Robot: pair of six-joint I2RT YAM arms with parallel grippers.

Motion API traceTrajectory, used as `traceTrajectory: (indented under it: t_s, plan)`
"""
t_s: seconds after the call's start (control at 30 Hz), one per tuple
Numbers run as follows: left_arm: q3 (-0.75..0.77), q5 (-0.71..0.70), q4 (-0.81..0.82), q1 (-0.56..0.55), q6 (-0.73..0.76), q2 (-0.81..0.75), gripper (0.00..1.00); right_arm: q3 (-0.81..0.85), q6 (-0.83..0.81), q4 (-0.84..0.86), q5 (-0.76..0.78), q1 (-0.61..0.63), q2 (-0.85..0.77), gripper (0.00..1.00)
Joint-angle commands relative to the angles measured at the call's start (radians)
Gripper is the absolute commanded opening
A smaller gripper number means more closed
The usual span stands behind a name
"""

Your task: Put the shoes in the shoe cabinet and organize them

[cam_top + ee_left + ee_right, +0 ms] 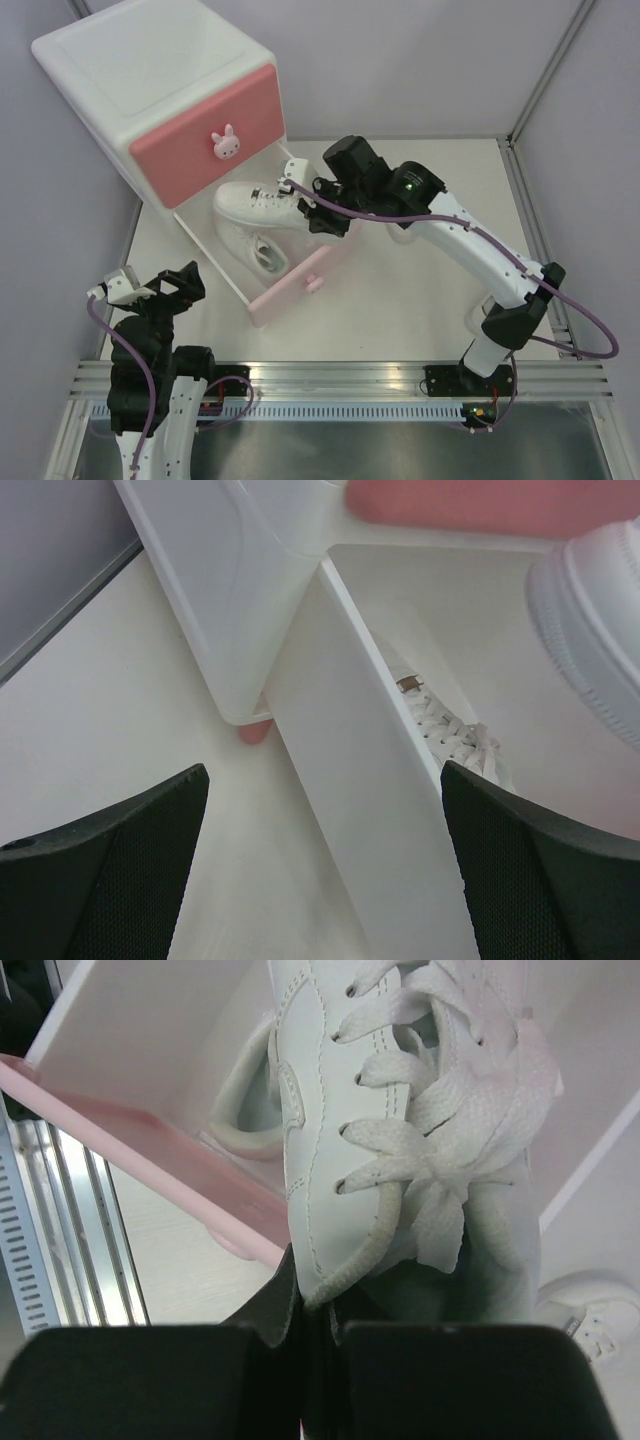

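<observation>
The shoe cabinet [150, 80] stands at the back left with its upper drawer closed and its lower drawer [300, 285] pulled out. One white shoe [262, 250] lies inside the drawer. My right gripper [318, 205] is shut on the collar edge of a second white shoe [255, 203] and holds it over the open drawer. In the right wrist view the pinched shoe [400, 1110] hangs laces up from the gripper [320, 1310], above the drawer's pale pink front [150, 1140]. My left gripper [150, 290] is open and empty, left of the drawer's side wall [370, 830].
A third white shoe [595, 1325] lies on the table on the far side of the drawer's wall from my right wrist camera. A pink foot [255, 730] shows under the cabinet. Grey walls close in the table on the left, back and right.
</observation>
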Motion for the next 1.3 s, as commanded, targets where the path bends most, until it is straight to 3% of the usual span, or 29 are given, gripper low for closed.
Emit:
traceTrajectory:
  t_s: [0.0,0.3,0.83,1.27]
  plan:
    - [-0.009,0.014,0.044,0.008,0.020,-0.034,1.00,0.143,-0.113,0.007,0.056,0.025,0.035,0.01]
    - [-0.011,0.020,0.044,0.008,0.023,-0.031,1.00,0.203,-0.178,0.017,0.212,0.097,0.164,0.01]
    - [-0.012,0.021,0.047,0.010,0.025,-0.027,1.00,0.282,-0.257,0.083,0.327,0.119,0.294,0.00]
    - [-0.014,0.026,0.050,0.013,0.028,-0.027,1.00,0.232,-0.135,0.235,0.377,0.097,0.333,0.01]
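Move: The right gripper holds the second shoe by its collar above the open drawer. The bare strip of drawer floor where it is headed lies about 19 cm ahead, 8 cm left and 22 cm below. The first shoe lies 8 cm ahead, 13 cm left and 20 cm down; the drawer knob is almost straight below, some 22 cm. The upper rabbit knob is 18 cm ahead and 18 cm left, about level. From the left gripper, the bare strip is roughly 28 cm ahead, 17 cm right, 18 cm below. Keep the right gripper shut on the shoe's collar and carry the shoe in over the drawer: dip slightly down and left first, then go forward, left and down, about 7 cm each way in all, toward the bare strip beyond the first shoe. As you go, tip the fingers some 20 degrees steeper and more forward, and level off at the end. ##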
